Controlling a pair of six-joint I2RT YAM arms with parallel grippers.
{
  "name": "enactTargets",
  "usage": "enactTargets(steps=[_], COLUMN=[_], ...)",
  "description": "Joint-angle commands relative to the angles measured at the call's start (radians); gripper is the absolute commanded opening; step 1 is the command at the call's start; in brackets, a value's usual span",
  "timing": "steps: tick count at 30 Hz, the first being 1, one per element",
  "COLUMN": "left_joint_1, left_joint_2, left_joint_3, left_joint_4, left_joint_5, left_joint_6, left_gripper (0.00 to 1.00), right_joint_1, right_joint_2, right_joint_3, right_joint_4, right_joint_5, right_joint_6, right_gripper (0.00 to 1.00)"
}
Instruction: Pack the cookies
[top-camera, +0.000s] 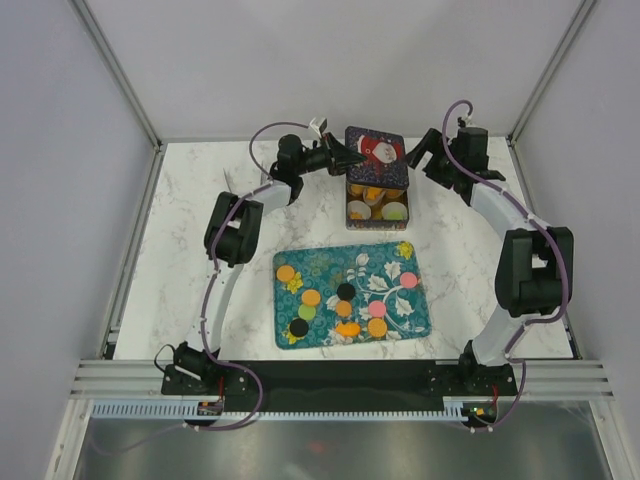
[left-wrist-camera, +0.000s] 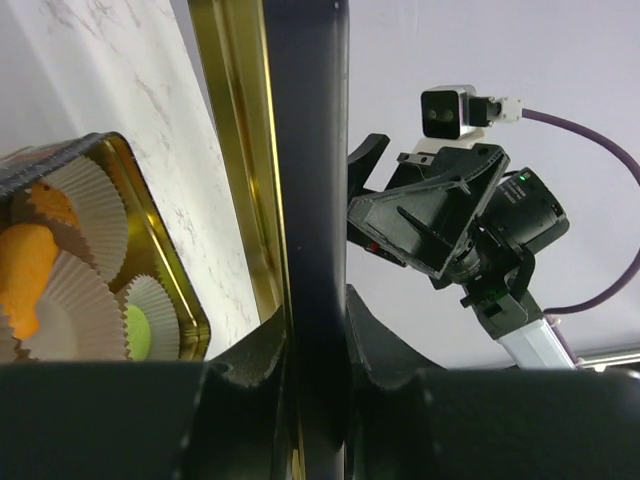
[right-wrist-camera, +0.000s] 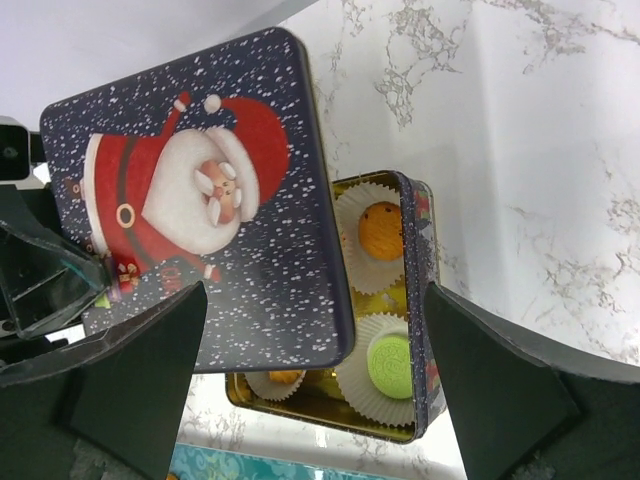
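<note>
Several cookies (top-camera: 346, 291) in orange, black, green and pink lie on the teal flowered tray (top-camera: 410, 315). Behind it stands the open tin (top-camera: 377, 212), with an orange cookie (right-wrist-camera: 381, 231) and a green cookie (right-wrist-camera: 390, 365) in white paper cups. My left gripper (top-camera: 350, 157) is shut on the left edge of the Santa lid (top-camera: 378, 152), holding it tilted over the tin's far half. That lid edge (left-wrist-camera: 310, 200) runs between the left jaws (left-wrist-camera: 318, 322). My right gripper (top-camera: 428, 158) hangs open just right of the lid, its fingers (right-wrist-camera: 500, 400) holding nothing.
White marble table (top-camera: 190, 230) lies all round, with a metal frame rail (top-camera: 135, 250) along its left side. The lid's dark edge fills the middle of the left wrist view. More paper cups (left-wrist-camera: 95, 215) sit in the tin's corner.
</note>
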Motion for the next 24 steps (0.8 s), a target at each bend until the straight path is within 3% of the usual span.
enactTargets(steps=[1,24], left_joint_1=[-0.024,-0.056], left_joint_2=[0.045,0.07], left_joint_3=[0.089,-0.087], left_joint_4=[0.011,0.184], left_joint_5=[-0.029,-0.022], left_joint_6=[-0.01,-0.07], left_gripper=[0.04,0.03], right_joint_1=[0.004,0.005], right_joint_2=[0.027,0.175], right_joint_3=[0.035,-0.101], right_joint_4=[0.111,0.321], right_joint_5=[-0.017,-0.071], right_joint_6=[-0.011,0.015], right_gripper=[0.98,0.98])
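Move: The left hand holds the lid by its left edge; the open cookie tin it is meant for lies about 8 cm to the right, 5 cm back and some 14 cm below, the green cookie in it 13 cm right and 8 cm back. The lid's middle is 10 cm to the right hand's left, 3 cm back, at nearly its height, with the tin 8 cm left of that hand, 5 cm back and 14 cm down. Left lowers the still-pinched lid about 7 cm, edging right, towards the tin; the open right hand sinks alongside. ##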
